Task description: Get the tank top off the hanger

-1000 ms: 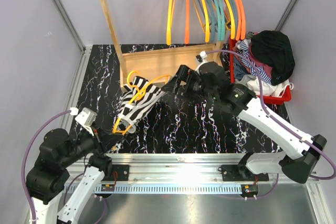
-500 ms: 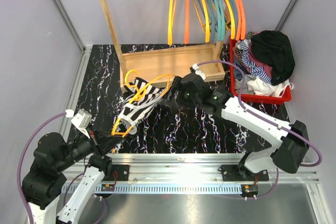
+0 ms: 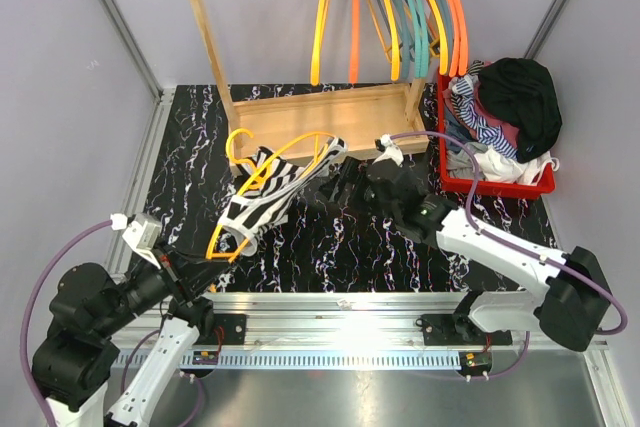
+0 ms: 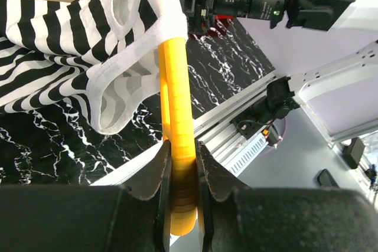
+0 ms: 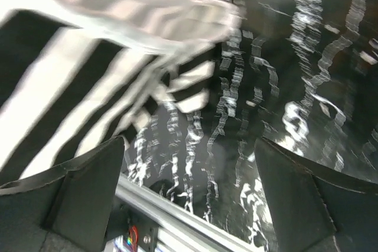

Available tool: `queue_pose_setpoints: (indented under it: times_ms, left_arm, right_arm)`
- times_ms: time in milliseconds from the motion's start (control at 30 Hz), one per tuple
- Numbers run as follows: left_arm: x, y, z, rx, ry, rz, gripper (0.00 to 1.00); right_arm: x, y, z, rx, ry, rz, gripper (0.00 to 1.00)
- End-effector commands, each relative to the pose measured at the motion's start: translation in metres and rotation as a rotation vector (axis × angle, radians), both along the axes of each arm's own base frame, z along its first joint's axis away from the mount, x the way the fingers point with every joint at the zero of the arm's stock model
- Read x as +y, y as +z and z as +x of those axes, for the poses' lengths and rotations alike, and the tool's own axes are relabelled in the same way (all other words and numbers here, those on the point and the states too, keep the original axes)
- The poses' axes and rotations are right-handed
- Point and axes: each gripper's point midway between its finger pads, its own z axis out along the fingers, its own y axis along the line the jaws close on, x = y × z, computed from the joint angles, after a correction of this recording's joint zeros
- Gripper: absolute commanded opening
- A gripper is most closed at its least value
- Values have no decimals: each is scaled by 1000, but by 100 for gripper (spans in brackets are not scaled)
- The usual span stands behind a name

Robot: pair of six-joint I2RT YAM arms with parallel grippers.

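A black-and-white striped tank top (image 3: 262, 197) hangs on a yellow hanger (image 3: 300, 144) held tilted above the black marbled table. My left gripper (image 3: 203, 265) is shut on the hanger's lower end; in the left wrist view the yellow bar (image 4: 176, 116) runs straight between the fingers of that gripper (image 4: 182, 160), and the tank top (image 4: 59, 57) drapes over it higher up. My right gripper (image 3: 338, 182) stands open just right of the garment. The blurred right wrist view shows the striped cloth (image 5: 88, 75) ahead and to the left of that gripper (image 5: 189, 172), with nothing between its fingers.
A wooden clothes rack (image 3: 320, 117) stands behind the garment, with several coloured hangers (image 3: 400, 7) on its rail. A red basket (image 3: 500, 189) heaped with clothes sits at the right. Grey walls close in both sides. A metal rail (image 3: 350, 299) runs along the near edge.
My left arm has risen a little, lifting the hanger with it. My right gripper has come nearer and lower, still open.
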Motion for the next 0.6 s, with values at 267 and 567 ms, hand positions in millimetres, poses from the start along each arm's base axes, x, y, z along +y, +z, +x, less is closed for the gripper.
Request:
queue_pose_setpoints:
  times_ms: [267, 567]
  left_arm:
    - [-16, 69, -19, -88, -126, -238, 0]
    - [-16, 72, -16, -56, -114, -300, 0]
  right_arm:
    - [13, 82, 43, -458, 279, 95, 100]
    - [20, 107, 70, -490, 304, 303, 0]
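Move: The striped tank top's white-bordered edge, bunched at the far end of the yellow hanger, is about 7 cm ahead of the open right hand, straight ahead and some 4 cm higher. The hanger's hook lies roughly 9 cm ahead and 20 cm left of that hand, at similar height; the wooden tray's middle is about 20 cm ahead, 2 cm left and 18 cm below. From the left hand, already gripping the hanger's near end, that edge is roughly 22 cm ahead, 23 cm right and 6 cm lower. The open right hand first rises about 5 cm, then drives some 7 cm forward to the white-bordered edge at the hanger's far end, its fingers tipping up by about 20 degrees and swinging counter-clockwise, and shuts fully to pinch the cloth. Meanwhile the left hand keeps its grip on the hanger's near end, lifting it about 4 cm with a slight drift right and back and rolling its left side down. ##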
